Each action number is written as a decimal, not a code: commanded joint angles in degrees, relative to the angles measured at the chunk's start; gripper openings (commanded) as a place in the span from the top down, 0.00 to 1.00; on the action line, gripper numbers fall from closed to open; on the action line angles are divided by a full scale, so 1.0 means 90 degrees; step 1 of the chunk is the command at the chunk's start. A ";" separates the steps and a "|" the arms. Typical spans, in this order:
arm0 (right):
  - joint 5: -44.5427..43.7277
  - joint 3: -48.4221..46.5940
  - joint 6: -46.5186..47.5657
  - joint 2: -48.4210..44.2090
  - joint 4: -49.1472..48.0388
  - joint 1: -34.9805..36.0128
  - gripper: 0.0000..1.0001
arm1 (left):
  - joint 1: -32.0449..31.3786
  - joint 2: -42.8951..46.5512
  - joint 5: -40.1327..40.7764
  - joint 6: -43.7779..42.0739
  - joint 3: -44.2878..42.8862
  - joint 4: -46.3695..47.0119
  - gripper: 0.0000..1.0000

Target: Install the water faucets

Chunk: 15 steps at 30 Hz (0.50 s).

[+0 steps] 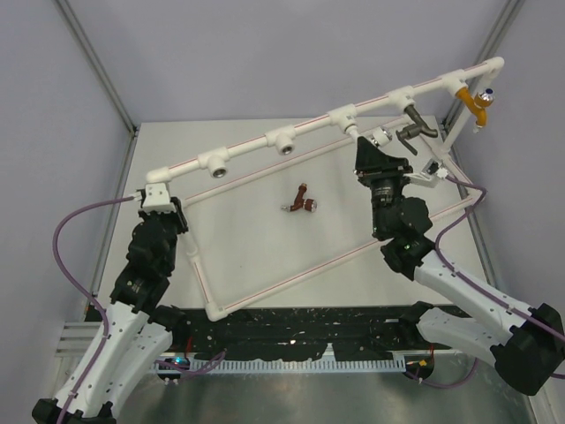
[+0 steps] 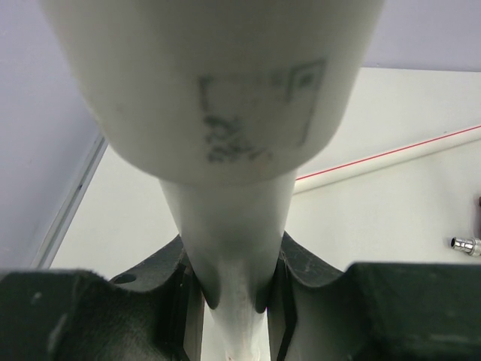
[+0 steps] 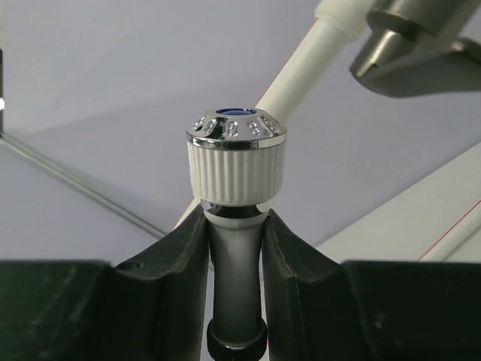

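Observation:
The white faucet with its blue-and-silver knob (image 3: 235, 154) stands upright between my right gripper's (image 3: 235, 241) jaws, which are shut on its grey stem. In the top view this faucet (image 1: 380, 138) and the right gripper (image 1: 374, 152) sit just below the white pipe's (image 1: 252, 144) top rail, near a tee socket (image 1: 342, 115). The reddish-brown faucet (image 1: 302, 201) lies loose on the table inside the frame. My left gripper (image 1: 160, 200) is shut on the pipe's left corner; in the left wrist view its jaws (image 2: 234, 297) pinch the pipe under the elbow (image 2: 225, 90).
A grey metal tap (image 1: 415, 132) and a yellow tap (image 1: 477, 103) hang from the rail's right end. Two open tee sockets (image 1: 217, 162) (image 1: 284, 141) face forward further left. The grey tap (image 3: 421, 45) looms close above the knob in the right wrist view.

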<state>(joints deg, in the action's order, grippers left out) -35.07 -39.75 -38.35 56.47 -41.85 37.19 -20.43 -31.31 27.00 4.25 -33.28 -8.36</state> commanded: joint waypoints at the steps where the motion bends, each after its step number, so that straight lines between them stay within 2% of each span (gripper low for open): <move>1: -0.1279 0.0022 -0.3501 -0.0454 -0.0089 0.0028 0.74 | -0.0094 -0.0056 -0.0344 -0.0443 -0.0111 -0.0067 1.00; 2: -0.1357 0.0080 -0.3561 -0.0512 -0.0058 0.0028 0.71 | -0.0094 -0.0056 -0.0344 -0.0443 -0.0121 -0.0077 1.00; 3: -0.1357 0.0129 -0.3378 -0.0561 -0.0135 0.0018 0.63 | -0.0094 -0.0066 -0.0335 -0.0443 -0.0121 -0.0087 1.00; 5: -0.1251 0.0295 -0.2784 -0.0610 -0.0543 -0.0030 0.53 | -0.0094 -0.0076 -0.0325 -0.0443 -0.0121 -0.0087 1.00; 9: -0.0929 0.0627 -0.2109 -0.0707 -0.1189 -0.0138 0.38 | -0.0094 -0.0115 -0.0334 -0.0443 -0.0131 -0.0106 1.00; 12: -0.0694 0.0793 -0.1590 -0.0795 -0.1541 -0.0226 0.34 | -0.0094 -0.0125 -0.0334 -0.0443 -0.0140 -0.0116 1.00; 15: -0.0256 0.0949 -0.0131 -0.1039 -0.1757 -0.0352 0.31 | -0.0094 -0.0144 -0.0315 -0.0443 -0.0121 -0.0116 1.00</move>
<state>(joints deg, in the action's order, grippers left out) -40.77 -32.45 -53.41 49.84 -50.74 35.16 -20.99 -31.70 25.54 4.14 -33.30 -7.97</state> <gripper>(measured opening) 0.680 0.343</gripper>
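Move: The right hand grips the white faucet, its middle within about 1 cm of the pads. The tee it hangs from is roughly 4 cm ahead, 4 cm left and a little above; the grey faucet is some 3 cm ahead, 8 cm right and 2 cm higher. From the left hand, still gripping the frame, the white faucet lies about 38 cm right, 8 cm ahead and 10 cm above. Right hand rolls left side up some 20 degrees, releases the white faucet and draws right and back, 5 cm. ##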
